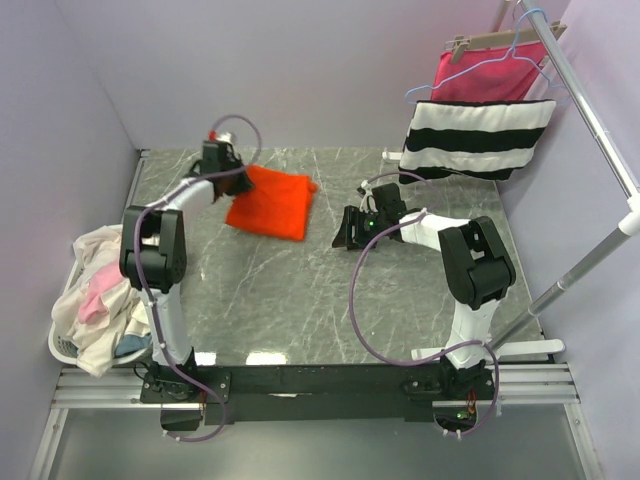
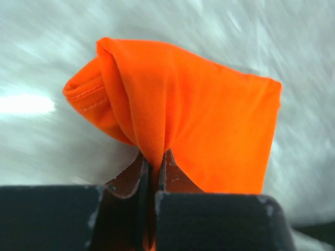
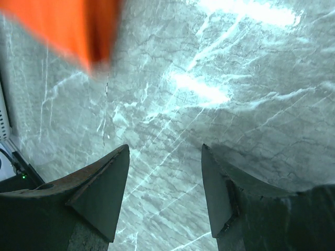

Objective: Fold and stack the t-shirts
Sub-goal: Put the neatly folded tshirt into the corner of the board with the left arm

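A bright orange-red t-shirt [image 1: 272, 203] lies folded on the grey marble table [image 1: 300, 300], toward the back left. My left gripper [image 1: 238, 181] is shut on its left edge, and the cloth bunches up between the two pads in the left wrist view, orange-red t-shirt [image 2: 209, 120], left gripper [image 2: 155, 157]. My right gripper [image 1: 345, 232] hovers open over bare table to the right of that shirt, nothing between its fingers; right gripper [image 3: 165, 157]. A corner of the orange-red shirt [image 3: 68, 29] shows at the top left of the right wrist view. More t-shirts, cream-white and pale pink [image 1: 100, 285], are heaped in a basket at the left.
The white laundry basket [image 1: 60, 345] sits off the table's left edge. A pink cloth and one with black and white stripes [image 1: 478, 125] hang from hangers on a rail [image 1: 585, 100] at the back right. A rail post [image 1: 580, 275] slants down on the right.
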Robot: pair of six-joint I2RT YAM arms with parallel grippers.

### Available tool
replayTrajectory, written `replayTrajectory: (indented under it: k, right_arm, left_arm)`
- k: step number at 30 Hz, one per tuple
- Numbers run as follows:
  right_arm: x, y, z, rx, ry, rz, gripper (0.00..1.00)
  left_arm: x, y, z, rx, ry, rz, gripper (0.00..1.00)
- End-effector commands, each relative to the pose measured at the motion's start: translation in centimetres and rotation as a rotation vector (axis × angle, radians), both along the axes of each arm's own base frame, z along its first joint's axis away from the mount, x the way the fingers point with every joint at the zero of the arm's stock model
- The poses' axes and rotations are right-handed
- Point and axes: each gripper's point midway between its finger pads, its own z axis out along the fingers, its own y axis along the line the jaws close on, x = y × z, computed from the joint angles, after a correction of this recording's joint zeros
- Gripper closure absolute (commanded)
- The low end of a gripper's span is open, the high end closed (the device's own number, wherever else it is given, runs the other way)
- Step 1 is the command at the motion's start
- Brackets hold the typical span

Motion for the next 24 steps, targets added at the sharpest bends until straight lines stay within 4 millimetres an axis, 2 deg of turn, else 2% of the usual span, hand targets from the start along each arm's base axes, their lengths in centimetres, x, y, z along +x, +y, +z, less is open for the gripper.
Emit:
replayTrajectory:
  k: [1,2,3,4,5,6,7,8,9,10,11,13,14,15,16,20,21,22,23,24]
  right_arm:
    - [0.0,0.2,1.4,0.027,-0.03,0.019,0.36]
    - [0.1,0.3,1.4,0.033,-0.03,0.022,0.36]
    - [0.1,0.4,1.3,0.037,-0.022,0.024,0.36]
    - [0.0,0.6,1.0,0.039,-0.012,0.029,0.36]
    - [0.0,0.6,0.9,0.042,-0.009,0.027,0.36]
    - [0.0,0.7,0.8,0.043,-0.005,0.029,0.36]
    - [0.0,0.6,0.5,0.042,0.003,0.029,0.36]
    - [0.1,0.7,0.5,0.047,0.003,0.031,0.36]
    - [0.0,0.7,0.3,0.048,0.009,0.033,0.36]
    - [0.0,0.8,-0.1,0.046,0.016,0.032,0.36]
    - [0.1,0.9,0.0,0.05,0.017,0.032,0.36]
    - [0.2,0.9,-0.4,0.05,0.027,0.034,0.36]
    - [0.2,1.0,-0.4,0.053,0.03,0.034,0.36]
    - [0.3,1.0,-0.6,0.054,0.034,0.035,0.36]
    - [0.2,1.1,-0.9,0.05,0.043,0.037,0.36]
    - [0.6,1.3,-1.1,0.051,0.053,0.041,0.36]
    - [0.6,1.5,-1.2,0.05,0.057,0.046,0.36]
    - [0.6,1.4,-1.3,0.05,0.059,0.043,0.36]
    - [0.6,1.5,-1.2,0.052,0.061,0.045,0.36]
    - [0.6,1.6,-1.2,0.051,0.057,0.048,0.36]
  left_arm:
    - [4.1,10.0,0.7,0.187,-0.02,0.138,0.99]
    - [4.7,11.4,-0.1,0.2,-0.007,0.16,0.99]
    - [6.1,13.2,1.3,0.224,-0.045,0.193,0.99]
    - [6.6,16.5,1.4,0.235,-0.042,0.25,0.99]
    - [7.0,18.1,0.6,0.246,-0.023,0.275,0.99]
    - [7.5,19.6,0.6,0.251,-0.024,0.294,0.99]
    - [8.7,22.2,2.7,0.242,-0.069,0.328,0.99]
    - [9.2,23.6,1.8,0.242,-0.058,0.339,0.99]
    - [9.5,25.0,1.9,0.257,-0.06,0.349,0.99]
    - [10.7,27.3,4.2,0.275,-0.114,0.388,0.99]
    - [11.2,28.3,3.0,0.282,-0.101,0.393,0.99]
    - [12.4,31.0,3.6,0.291,-0.132,0.416,0.99]
    - [12.9,31.4,3.8,0.287,-0.146,0.41,0.99]
    - [13.6,32.3,5.1,0.303,-0.185,0.421,0.99]
    - [13.8,33.1,4.3,0.314,-0.181,0.431,0.99]
    - [14.2,34.7,4.6,0.359,-0.225,0.48,0.97]
    - [14.0,35.1,4.5,0.376,-0.222,0.501,0.89]
    - [13.8,35.4,4.6,0.389,-0.237,0.524,0.58]
    - [13.6,35.7,4.8,0.398,-0.245,0.542,0.4]
    - [12.9,36.1,3.7,0.411,-0.221,0.57,0.18]
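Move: The left hand already holds the folded orange t-shirt by its edge; the shirt's middle hangs about 7 cm right of the fingers, 7 cm back and a little lower. The board's far-left corner lies roughly 38 cm to the left, 18 cm ahead and 8 cm down. The laundry basket sits about 33 cm left and 28 cm back, slightly lower. From the right hand, the corner is around 55 cm left and 33 cm ahead. Still pinching the t-shirt, the left hand sweeps it left about 35 cm and forward some 13 cm, nearly level, towards the board's far-left corner. Along the way it turns counter-clockwise roughly 30 degrees while its left side lifts. It slows near the corner and the fingers start opening to release the shirt there. ##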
